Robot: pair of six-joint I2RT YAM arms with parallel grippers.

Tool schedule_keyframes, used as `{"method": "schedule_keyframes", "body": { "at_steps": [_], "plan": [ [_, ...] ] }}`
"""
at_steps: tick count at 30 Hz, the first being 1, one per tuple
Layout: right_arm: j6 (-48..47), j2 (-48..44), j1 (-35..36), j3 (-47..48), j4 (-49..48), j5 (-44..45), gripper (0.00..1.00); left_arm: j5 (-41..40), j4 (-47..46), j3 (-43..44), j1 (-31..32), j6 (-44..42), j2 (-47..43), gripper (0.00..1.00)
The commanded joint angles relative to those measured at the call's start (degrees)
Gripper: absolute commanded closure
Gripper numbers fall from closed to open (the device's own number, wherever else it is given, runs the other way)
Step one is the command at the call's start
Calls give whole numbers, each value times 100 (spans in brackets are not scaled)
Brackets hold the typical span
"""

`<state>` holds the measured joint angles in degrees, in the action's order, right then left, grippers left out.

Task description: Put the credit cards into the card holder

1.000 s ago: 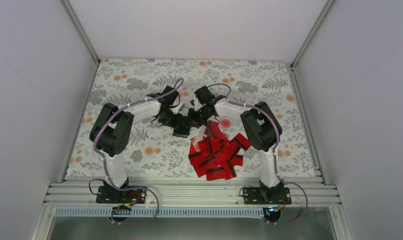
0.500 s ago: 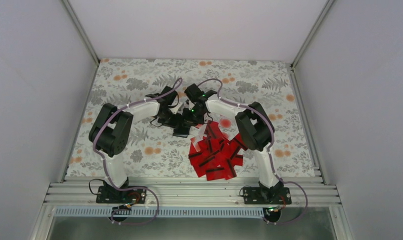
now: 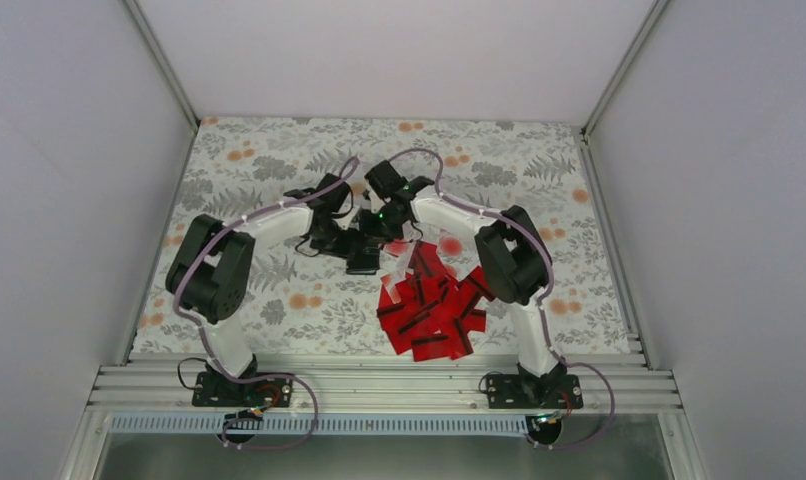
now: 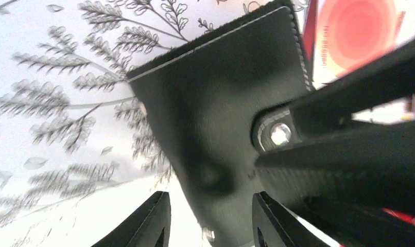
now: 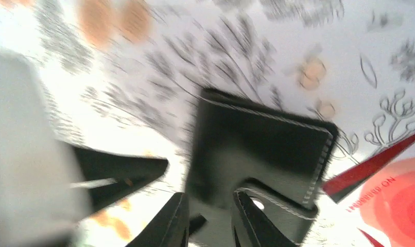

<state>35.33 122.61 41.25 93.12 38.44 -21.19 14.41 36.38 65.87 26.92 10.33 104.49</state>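
The black card holder [image 3: 363, 264] lies closed on the flowered cloth, its snap strap [image 4: 280, 135] fastened. Both grippers meet over it. My left gripper [image 4: 213, 221] stands open astride its near end, and a strip of cloth shows between the left finger and the leather. My right gripper [image 5: 209, 221] is open by a narrow gap, with the holder [image 5: 262, 139] right in front of its tips; this view is blurred. A right finger [image 4: 360, 149] crosses the holder [image 4: 215, 103] in the left wrist view. The red credit cards [image 3: 434, 310] lie heaped just right of the holder.
A pale card printed with red circles [image 5: 401, 206] lies beside the holder, next to a red card's edge [image 5: 373, 165]. White walls close in the cloth on three sides [image 3: 279, 160]. An aluminium rail [image 3: 379, 385] runs along the near edge.
The right gripper has swung left over the holder and its jaws have parted a little from shut. The left arm's elbow has shifted left; the holder has stayed put.
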Motion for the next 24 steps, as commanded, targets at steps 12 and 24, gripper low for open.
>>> {"method": "schedule_keyframes", "body": {
  "at_steps": [12, 24],
  "plan": [
    [-1183, -3384, -753, 1033, 433, 2526, 1, -1703, 1077, 1351, -599, 277, -2608, 0],
    [-3627, -6259, -1018, -2614, -1865, 5441, 1, -3656, -2902, -1529, -619, -1281, -5588, 0]
  ]
}}
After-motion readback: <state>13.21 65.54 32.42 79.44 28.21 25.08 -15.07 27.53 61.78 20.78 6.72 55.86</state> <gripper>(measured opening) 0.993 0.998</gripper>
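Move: The closed card holder lies just under both grippers: its middle is about 3 cm to the left hand's right, 1 cm ahead and 2 cm below. From the right hand it is level in reach, some 1 cm to the left and 4 cm below. The near circle card is about 6 cm to the right hand's right and 2 cm farther out; the red card pile centres about 15 cm to its right and 12 cm back. From the shut card holder both hands pull away fast, arcing slightly forward and back again as they climb: the left goes up about 30 cm and out to the left, the right up almost 40 cm and well to the right, easing down a little at the end. Both grippers swing open wide while the wrists tip up from pointing down towards pointing forward. ##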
